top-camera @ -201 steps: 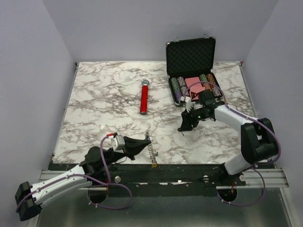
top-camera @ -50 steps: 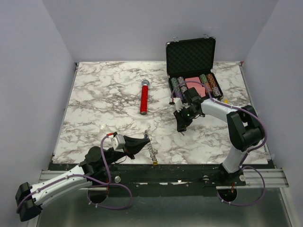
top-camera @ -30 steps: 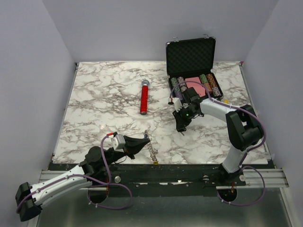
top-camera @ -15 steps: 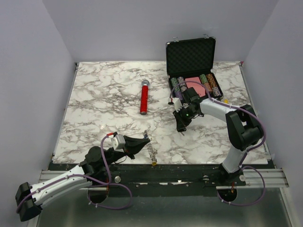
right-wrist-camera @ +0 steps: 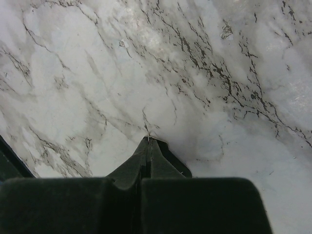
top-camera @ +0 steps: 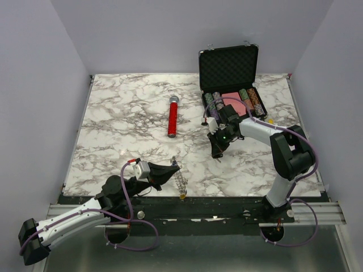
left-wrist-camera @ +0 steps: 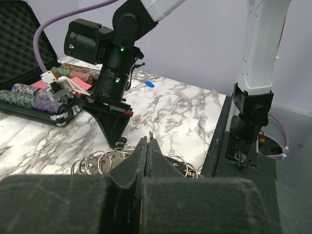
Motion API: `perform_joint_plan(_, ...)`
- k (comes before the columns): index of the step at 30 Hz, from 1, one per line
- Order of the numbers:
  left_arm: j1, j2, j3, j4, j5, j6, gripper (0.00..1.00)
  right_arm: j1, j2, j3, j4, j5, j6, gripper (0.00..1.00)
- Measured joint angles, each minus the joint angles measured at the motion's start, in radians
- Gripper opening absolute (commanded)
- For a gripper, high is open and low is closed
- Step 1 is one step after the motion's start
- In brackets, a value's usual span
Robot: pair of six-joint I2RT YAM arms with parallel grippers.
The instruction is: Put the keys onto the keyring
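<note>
My left gripper (top-camera: pixel 174 166) is shut on the keyring (top-camera: pixel 180 182), a bunch of thin metal loops hanging above the table's front edge with a yellow tag (top-camera: pixel 182 196) at its near end. In the left wrist view the loops (left-wrist-camera: pixel 105 161) spread behind the closed fingers (left-wrist-camera: pixel 131 161), and a sliver of wire shows between the tips. My right gripper (top-camera: pixel 216 154) points down at the marble mid-right, shut on a key: a thin metal edge shows at its tips (right-wrist-camera: pixel 149 140), and a black head (right-wrist-camera: pixel 173 158) lies beside them. A blue-headed key (left-wrist-camera: pixel 149 84) lies further right.
A red-handled microphone (top-camera: pixel 172 116) lies mid-table. An open black case (top-camera: pixel 229 68) with rows of poker chips (top-camera: pixel 211 102) stands at the back right, just behind the right arm. The table's front rail (top-camera: pixel 227 204) runs close to the keyring.
The right gripper has closed at the table surface. The keyring near the left fingers has kept its shape. The right arm has also come down; the left arm has not moved.
</note>
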Motion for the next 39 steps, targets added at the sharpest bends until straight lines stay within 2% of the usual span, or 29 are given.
perform_joint_plan(7, 0.000, -0.013, 0.000, -0.002, -0.001, 0.000, 0.00, 0.000, -0.037, 0.000, -0.005, -0.057, -0.034, 0.00)
perform_joint_plan(17, 0.000, -0.063, 0.000, -0.002, 0.003, 0.016, 0.00, 0.000, -0.318, -0.003, -0.041, -0.280, -0.239, 0.00)
perform_joint_plan(22, 0.000, -0.069, 0.009, -0.007, 0.036, 0.046, 0.00, 0.001, -0.407, -0.001, -0.132, -0.404, -0.390, 0.00)
perform_joint_plan(31, 0.000, -0.062, 0.119, -0.067, 0.122, 0.129, 0.00, 0.001, -0.457, 0.071, -0.392, -0.604, -0.677, 0.00)
perform_joint_plan(39, 0.000, -0.024, 0.134, -0.089, 0.175, 0.118, 0.00, 0.001, -0.523, 0.080, -0.486, -0.735, -0.724, 0.00)
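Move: The right fingers are already shut on the key at the table. The keyring, held up by the left hand, lies about 17 cm left of them, 16 cm back and 17 cm higher; the red tube is some 20 cm ahead and 22 cm left, the chip case 27 cm ahead and 8 cm right. From the left hand the key lies about 13 cm ahead, 18 cm right and 20 cm down. Right hand lifts the key about 22 cm and back, swinging its fingers leftward; left raises the keyring 5. ##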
